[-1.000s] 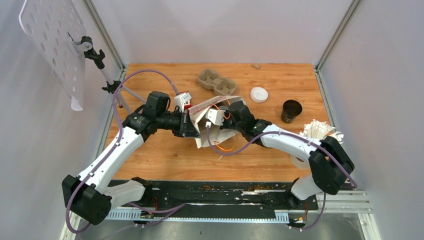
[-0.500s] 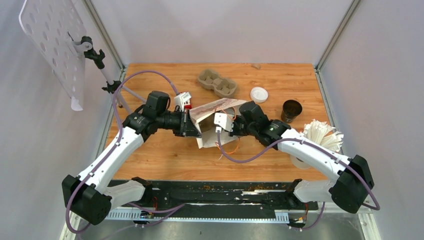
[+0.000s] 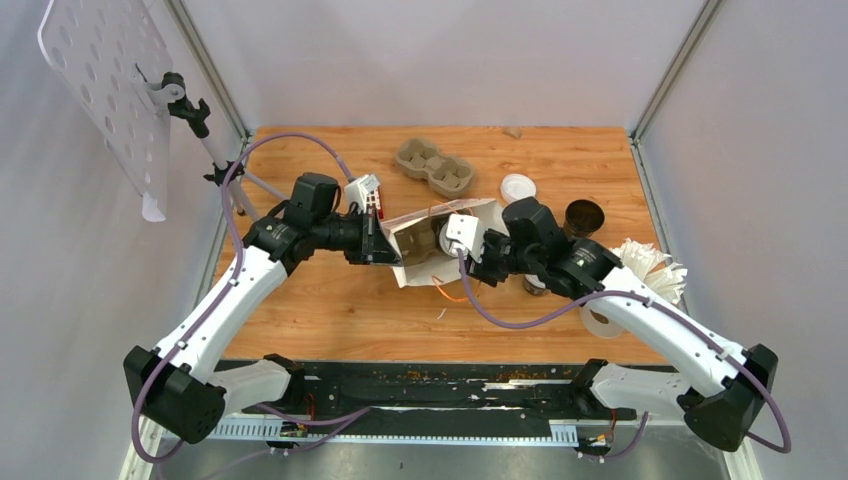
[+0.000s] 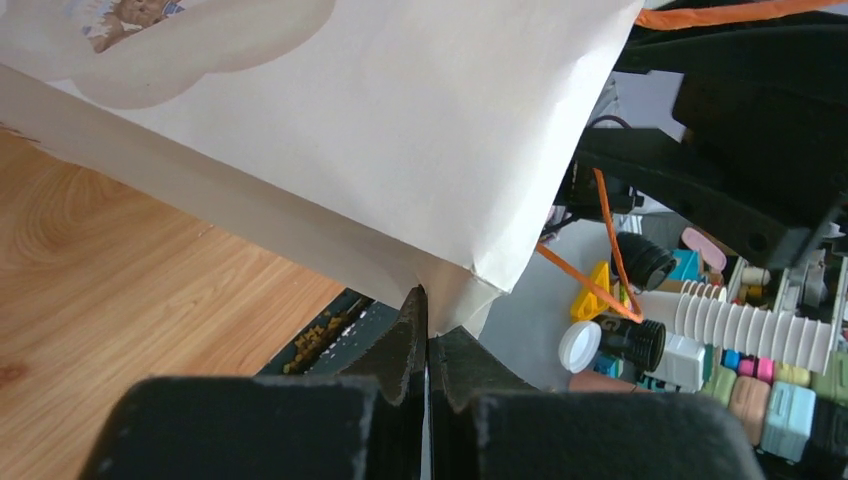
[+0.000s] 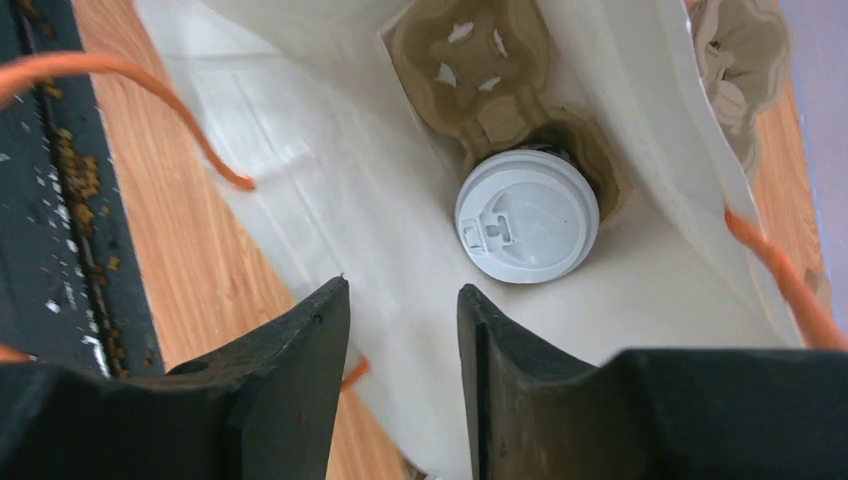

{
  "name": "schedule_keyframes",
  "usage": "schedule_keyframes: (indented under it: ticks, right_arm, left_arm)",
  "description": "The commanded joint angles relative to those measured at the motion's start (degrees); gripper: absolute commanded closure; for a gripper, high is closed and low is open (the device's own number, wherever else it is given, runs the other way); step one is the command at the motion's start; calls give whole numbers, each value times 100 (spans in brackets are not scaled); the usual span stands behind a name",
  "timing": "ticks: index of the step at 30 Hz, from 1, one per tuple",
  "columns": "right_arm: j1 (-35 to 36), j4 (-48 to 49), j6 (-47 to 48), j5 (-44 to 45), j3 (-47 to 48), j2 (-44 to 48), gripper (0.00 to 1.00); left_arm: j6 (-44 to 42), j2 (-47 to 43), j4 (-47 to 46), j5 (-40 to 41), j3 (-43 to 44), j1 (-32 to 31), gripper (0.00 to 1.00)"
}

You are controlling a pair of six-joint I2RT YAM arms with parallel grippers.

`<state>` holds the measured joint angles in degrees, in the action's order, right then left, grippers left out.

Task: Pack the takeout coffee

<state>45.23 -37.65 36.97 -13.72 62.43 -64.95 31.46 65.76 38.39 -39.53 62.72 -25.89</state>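
A takeout coffee cup with a white lid [image 5: 527, 217] sits in one well of a pulp tray [image 5: 480, 60] deep inside the white paper bag [image 5: 330, 190]. The bag [image 3: 425, 265] stands upright, mouth up. My right gripper [image 5: 400, 305] is open at the mouth with nothing between its fingers; the cup is well beyond the tips. From above, the right gripper [image 3: 450, 245] sits at the bag opening. My left gripper [image 4: 428, 305] is shut on a folded edge of the bag [image 4: 350, 130]; from above, the left gripper [image 3: 388, 252] is at the bag's left end.
A lidless dark cup [image 3: 583, 220] and a loose white lid [image 3: 517, 188] lie right of the bag. A second pulp tray [image 3: 434, 167] rests behind it. The holder of white sticks [image 3: 640, 262] stands at the right edge. Orange bag handles [image 3: 452, 296] hang from the bag's rim.
My right gripper has opened and drawn up to the bag's mouth. The left gripper, still shut on the bag, has barely moved.
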Motion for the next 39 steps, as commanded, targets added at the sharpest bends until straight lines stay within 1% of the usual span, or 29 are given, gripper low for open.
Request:
schedule_keyframes:
  ticks: [1,6,8,12,15,19,23,26,28,29,32,36,39]
  right_arm:
    - [49,214,-1171,-417,394,396,53]
    - [50,120,-1579,-576,604,362,48]
    - [47,67,-1717,-524,678,366,47]
    - [41,-266,-2053,152,1248,292,48]
    - [2,-180,-2188,670,1528,397,47]
    - [-232,-127,-2458,1081,1830,394,44]
    - [-528,-452,-3019,2179,2084,195,42]
    - [-944,-471,-3413,2487,1891,243,40]
    - [-1249,-442,-3576,2493,1648,277,39]
    - [-1350,-440,-3650,2570,1501,293,37]
    - [-1644,-405,-4030,2660,1008,357,24]
    - [-1779,-228,-4278,2722,150,533,19]
    - [-1861,-81,-4575,2859,-415,705,11]
  left_arm:
    - [-48,63,312,317,408,-17,100]
    - [-77,-4,389,530,403,-12,100]
    - [-53,-23,408,576,372,-4,100]
    - [-30,-49,435,624,404,-4,100]
    - [-39,-50,489,762,450,-4,100]
    - [-9,-54,540,805,459,4,100]
    - [-13,-66,669,936,478,13,100]
    - [13,-107,646,925,496,14,100]
    - [24,-145,650,880,487,14,100]
    - [36,-164,652,860,474,14,100]
    - [34,-240,716,898,498,22,100]
    - [23,-289,784,973,556,21,100]
    - [-24,-313,885,1046,559,29,100]
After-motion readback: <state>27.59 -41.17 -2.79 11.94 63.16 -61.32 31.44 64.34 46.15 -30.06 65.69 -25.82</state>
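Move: About 8 cm ahead of the right hand, 14 cm to its right and 16 cm below stands the lidded coffee cup still on the table. The packed cup sits in the tray inside the bag, some 13 cm ahead, 4 cm left and 12 cm down from the right hand. Beyond the lidded cup is the dark cup, 12 cm farther out and 9 cm right of it; the stick holder is 14 cm right of it and 3 cm nearer. From the left hand the lidded cup lies roughly 29 cm right, 5 cm ahead, 18 cm down. Backing up out of the bag's mouth, the right hand arcs over some 13 cm high, swings about 13 cm right and 6 cm forward, then sinks nearly back to its starting height above the lidded cup, turning clockwise some 60 degrees and opening wide. The left hand keeps its pinch on the bag's rim corner and eases it about 2 cm left. ##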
